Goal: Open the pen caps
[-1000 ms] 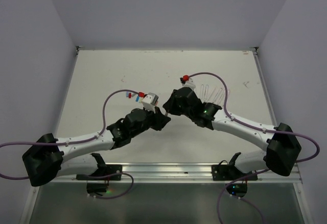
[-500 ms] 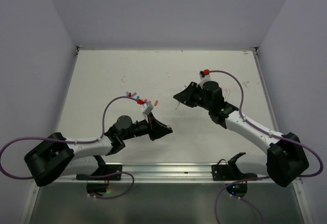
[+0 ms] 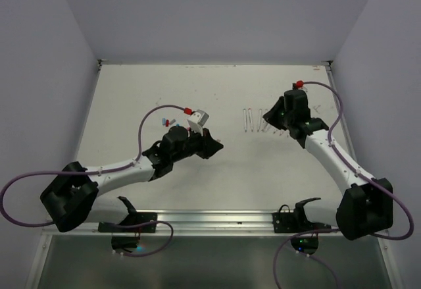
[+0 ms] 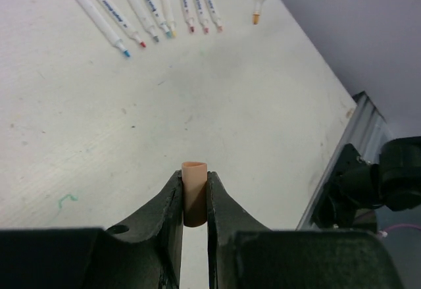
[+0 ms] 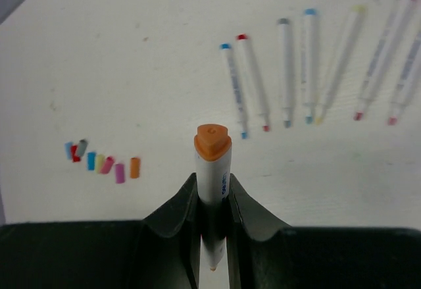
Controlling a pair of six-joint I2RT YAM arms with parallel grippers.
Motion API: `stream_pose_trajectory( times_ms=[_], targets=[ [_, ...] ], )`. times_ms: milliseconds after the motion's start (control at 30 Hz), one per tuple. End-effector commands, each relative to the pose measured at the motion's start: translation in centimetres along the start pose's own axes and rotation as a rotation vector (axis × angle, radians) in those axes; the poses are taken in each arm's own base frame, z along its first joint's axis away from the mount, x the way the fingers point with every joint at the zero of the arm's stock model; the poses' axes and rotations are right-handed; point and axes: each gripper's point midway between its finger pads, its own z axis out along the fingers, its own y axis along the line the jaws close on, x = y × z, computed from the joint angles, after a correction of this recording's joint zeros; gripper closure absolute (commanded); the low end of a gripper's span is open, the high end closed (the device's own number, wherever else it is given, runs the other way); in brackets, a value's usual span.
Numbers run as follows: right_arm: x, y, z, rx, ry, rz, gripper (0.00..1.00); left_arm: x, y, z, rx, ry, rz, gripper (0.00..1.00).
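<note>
My left gripper (image 4: 195,178) is shut on a short peach-orange pen cap (image 4: 194,197), which stands upright between the fingers and pokes out past their tips, above the table. From above, the left gripper (image 3: 216,147) sits near the centre. My right gripper (image 5: 212,185) is shut on a white pen (image 5: 212,164), its orange end toward the camera and its uncapped orange tip (image 4: 256,19) pointing down. The right gripper (image 3: 270,118) hangs over a row of several uncapped pens (image 3: 253,119) (image 5: 285,72) (image 4: 141,6). Several loose pen caps (image 5: 105,162) (image 3: 166,122) lie in a row at the left.
A metal rail (image 3: 217,220) runs along the near table edge, and grey walls close in the sides and back. Purple cables (image 3: 146,123) loop over both arms. Faint pen marks dot the white table (image 3: 197,91).
The grippers were together at the table's middle and have pulled apart. The right arm swung back right with the pen to above the pen row; the left kept the cap and stayed near centre.
</note>
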Motion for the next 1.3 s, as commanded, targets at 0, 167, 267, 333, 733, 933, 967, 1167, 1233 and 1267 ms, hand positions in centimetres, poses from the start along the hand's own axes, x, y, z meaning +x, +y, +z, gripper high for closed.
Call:
stream_pose_trajectory(
  times_ms=[0, 167, 267, 333, 733, 933, 967, 1167, 1233, 1267],
  targets=[
    [-0.3, -8.1, -0.4, 0.255, 0.062, 0.036, 1.00, 0.0, 3.5, 0.8, -0.157, 0.056, 0.057, 1.00],
    [-2.1, -14.3, -0.5, 0.450, 0.072, 0.038, 1.00, -0.3, 4.5, 3.2, -0.174, 0.090, 0.078, 1.00],
    [-2.6, -16.5, 0.0, 0.519, 0.082, 0.040, 1.00, 0.0, 6.1, 4.7, -0.219, 0.129, 0.091, 1.00],
    [-2.9, -17.3, 0.3, 0.559, 0.080, 0.020, 1.00, 0.2, 7.7, 5.7, -0.260, 0.148, 0.101, 1.00],
    [-4.8, -22.5, 2.9, 0.679, 0.135, 0.046, 1.00, 0.5, 14.1, 8.5, -0.472, 0.227, 0.204, 1.00],
    [-4.7, -23.7, 5.6, 0.689, 0.173, 0.028, 1.00, 0.2, 16.2, 8.6, -0.535, 0.235, 0.229, 1.00],
    [-4.7, -24.0, 6.2, 0.696, 0.187, 0.024, 1.00, 0.2, 16.7, 8.5, -0.552, 0.240, 0.240, 1.00],
    [-4.4, -24.9, 7.0, 0.718, 0.204, -0.001, 0.96, 0.7, 18.5, 8.4, -0.611, 0.262, 0.261, 1.00],
    [-4.4, -24.9, 7.0, 0.716, 0.201, -0.001, 0.92, 1.0, 18.8, 8.4, -0.614, 0.269, 0.263, 1.00],
    [-4.4, -24.8, 7.1, 0.710, 0.202, -0.001, 0.91, 1.0, 18.9, 8.3, -0.626, 0.269, 0.261, 1.00]
  ],
)
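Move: The uncapped pen's free spot at the right end of the pen row lies about 21 cm to the right hand's right, 4 cm ahead and 17 cm below. The peach pen is some 17 cm right and 6 ahead, the pink pen 14 right and 7 ahead. The light-orange cap's free spot is about 15 cm ahead of the left hand, 3 left and 15 below. The orange cap lies 16 ahead and 7 left, the magenta cap 17 ahead and 11 left. The uncapped pen, still pinched in the right hand, swings right about 20 cm while sinking past the row's end, then goes mostly down, 16 cm lower in all, fingers tipping steeper. The light-orange cap, kept in the left fingers, goes forward and down together towards the cap row, easing left late as the wrist rolls the fingers from pointing right to downward. ##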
